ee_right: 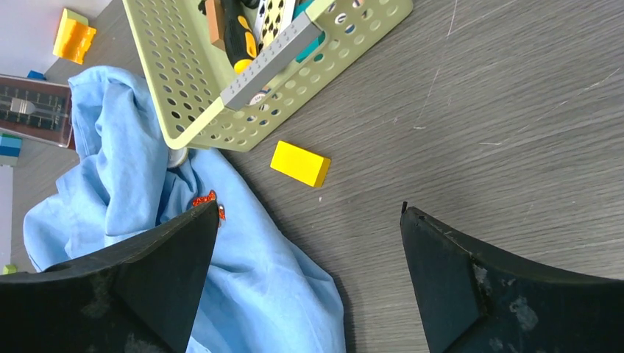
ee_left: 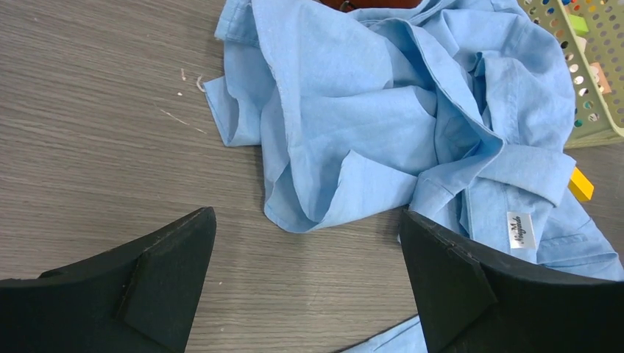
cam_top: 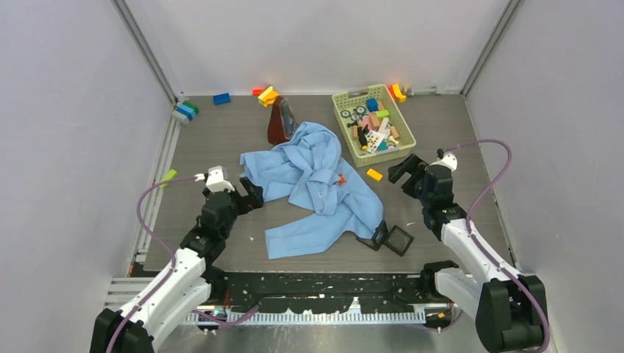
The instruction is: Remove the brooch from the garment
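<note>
The light-blue shirt [cam_top: 316, 187] lies crumpled in the middle of the table. It also shows in the left wrist view [ee_left: 383, 118] and the right wrist view [ee_right: 140, 191]. A small red-orange brooch [cam_top: 341, 179] sits on its right part, and shows partly behind the left finger in the right wrist view [ee_right: 207, 198]. My left gripper [cam_top: 247, 197] is open and empty, just left of the shirt's edge [ee_left: 305, 220]. My right gripper [cam_top: 407, 170] is open and empty, to the right of the shirt, apart from it [ee_right: 309, 220].
A green perforated basket [cam_top: 344, 126] of small items stands at the back right. A yellow block [cam_top: 374, 174] lies next to it. A brown metronome [cam_top: 281, 121] stands behind the shirt. Two black square frames [cam_top: 390, 238] lie at the shirt's front right. Coloured bricks [cam_top: 221, 98] line the back wall.
</note>
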Available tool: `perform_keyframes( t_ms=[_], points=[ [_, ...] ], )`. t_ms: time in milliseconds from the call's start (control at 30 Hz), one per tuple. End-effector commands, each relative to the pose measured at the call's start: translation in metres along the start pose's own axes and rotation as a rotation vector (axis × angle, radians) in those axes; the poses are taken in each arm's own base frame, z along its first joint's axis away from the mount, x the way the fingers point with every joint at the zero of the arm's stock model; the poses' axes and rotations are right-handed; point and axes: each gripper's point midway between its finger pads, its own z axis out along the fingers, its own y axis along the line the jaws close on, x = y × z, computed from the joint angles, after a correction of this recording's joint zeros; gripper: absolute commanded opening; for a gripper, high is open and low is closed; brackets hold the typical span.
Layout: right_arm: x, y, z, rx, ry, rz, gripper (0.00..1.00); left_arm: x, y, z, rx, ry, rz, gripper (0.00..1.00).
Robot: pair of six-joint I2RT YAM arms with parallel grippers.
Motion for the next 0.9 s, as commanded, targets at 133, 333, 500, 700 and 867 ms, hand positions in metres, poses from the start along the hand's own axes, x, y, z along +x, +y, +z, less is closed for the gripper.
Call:
perform_keyframes(
  t_ms=[133, 333, 500, 700, 867],
  points=[
    [0.006, 0.043, 0.008, -0.14, 0.048, -0.069, 0.96, 0.003, -0.053, -0.007, 0.332, -0.029, 0.03, 0.98],
    [0.046, 0.089, 0.011, -0.248, 0.162, -0.253, 0.87, 0.024, -0.089, -0.013, 0.562, 0.083, 0.139, 0.83],
    [0.079, 0.11, 0.016, -0.295, 0.252, -0.351, 0.72, 0.035, -0.103, 0.0, 0.599, 0.157, 0.146, 0.77],
    [0.105, 0.117, 0.025, -0.291, 0.333, -0.413, 0.5, 0.045, -0.129, 0.023, 0.613, 0.316, 0.144, 0.71],
    [0.125, 0.117, 0.03, -0.295, 0.413, -0.414, 0.39, 0.048, -0.138, 0.044, 0.594, 0.379, 0.146, 0.71]
  ],
)
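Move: The brooch, on the garment, lies about 18 cm to the right hand's left, 3 cm ahead and some 10 cm below. From the same hand, the yellow block lies about 8 cm left and 5 cm ahead, and the basket's middle about 8 cm left and 22 cm ahead, both lower down. From the left hand, the brooch is some 27 cm right, 6 cm ahead and 10 cm lower; the garment's white label is about 19 cm right and 4 cm ahead. The right hand sweeps about 15 cm left towards the brooch, sinking some 5 cm to come in low over the garment, while its wrist turns some 30 degrees counter-clockwise and its wide-open fingers draw in to under half open. The left hand swings about 14 cm right towards the brooch too, dipping and easing back before it rises and pushes forward again at the end, turning clockwise and narrowing its fingers slightly; no touch on the cloth can be seen from either. ##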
